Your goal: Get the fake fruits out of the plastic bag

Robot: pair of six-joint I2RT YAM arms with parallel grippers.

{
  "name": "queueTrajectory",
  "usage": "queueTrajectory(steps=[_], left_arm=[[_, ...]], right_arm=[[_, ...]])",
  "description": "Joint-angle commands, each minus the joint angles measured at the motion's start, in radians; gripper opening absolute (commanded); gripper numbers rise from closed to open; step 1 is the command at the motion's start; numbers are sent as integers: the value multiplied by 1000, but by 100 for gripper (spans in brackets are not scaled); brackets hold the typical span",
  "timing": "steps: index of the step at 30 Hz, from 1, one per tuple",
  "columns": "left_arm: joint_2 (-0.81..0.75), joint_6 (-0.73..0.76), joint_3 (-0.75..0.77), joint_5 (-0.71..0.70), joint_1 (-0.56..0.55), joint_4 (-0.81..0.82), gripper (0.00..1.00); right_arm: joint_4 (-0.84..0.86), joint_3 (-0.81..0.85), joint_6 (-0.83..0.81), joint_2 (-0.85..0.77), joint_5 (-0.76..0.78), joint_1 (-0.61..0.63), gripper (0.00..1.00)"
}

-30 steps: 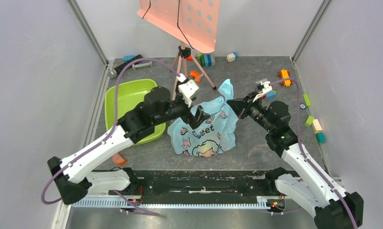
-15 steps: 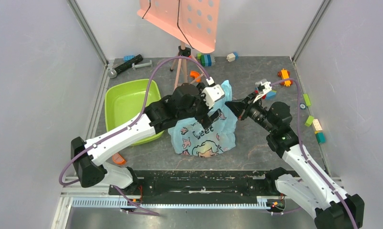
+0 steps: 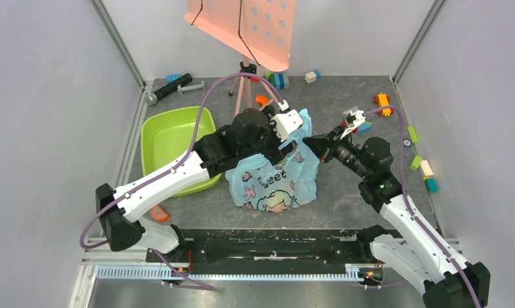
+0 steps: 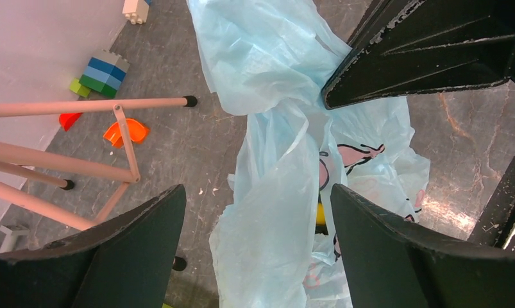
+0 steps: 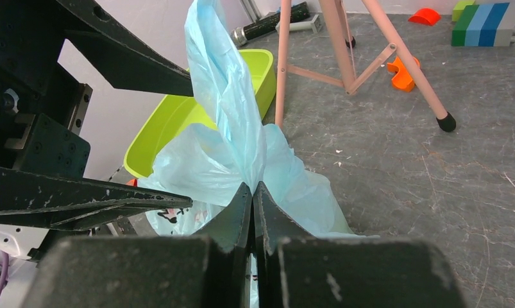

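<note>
The light-blue plastic bag (image 3: 274, 183) with a cartoon face sits mid-table, its top bunched upward. My right gripper (image 3: 310, 142) is shut on the bag's upper edge (image 5: 229, 128), and its own view shows both jaws pressed together (image 5: 252, 187) on the film. My left gripper (image 3: 282, 149) hangs over the bag's mouth, open. A raised fold of the bag (image 4: 274, 212) stands between its fingers (image 4: 256, 192). Of the fake fruits, only a sliver of yellow (image 4: 320, 213) shows inside the bag; the others are hidden.
A lime-green tub (image 3: 171, 138) lies left of the bag, under the left arm. A pink tripod (image 3: 245, 83) stands just behind the bag. Toy bricks (image 3: 277, 80) lie at the back, others along the right wall (image 3: 424, 170), and an orange toy (image 3: 383, 102) at back right.
The left arm moved a little right above the bag's top, and its jaws narrowed slightly. The right gripper kept its hold on the bag.
</note>
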Motion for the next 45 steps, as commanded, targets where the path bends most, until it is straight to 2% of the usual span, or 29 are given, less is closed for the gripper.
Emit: queueTrajectory(steps=[1,9,20,28,32,40,45], left_arm=[[-23,60,40,21,-4,-1,89],[36,88,80,64,-4,-30,92],[108,95,88,57,-4,-62,85],[102,85,105,43,-3,-80,61],[61,63,96,60,-5,-71,39],[-90,-34,6,38,11,59,34],[-215,-162,-86,41,95,226,25]], right_arm=[[12,2,-15,-8,-19,-2,0],[12,-4,-15,-3,-26,-1,0],[11,-3,-14,-14,-30,-1,0],[2,-2,-17,-29,-7,-1,0],[21,-9,-6,-48,43,-1,0],[70,54,6,-34,104,-2,0],[76,120,-24,11,136,-2,0]])
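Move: The bag's free rim hangs between the left hand's open fingers, about 4 cm below the hand point, level ahead and 1 cm to its right. The bag's body is roughly 11 cm back, 4 cm to the left and 15 cm down from the hand; the green basin's middle is some 36 cm to the left, level ahead and 22 cm down. From the right hand, shut on the bag's handle, that rim is about 3 cm back, 5 cm to the left and 4 cm lower. Left hand sinks some 4 cm, pinches the bag's free rim, then lifts about 7 cm; right keeps the handle. ##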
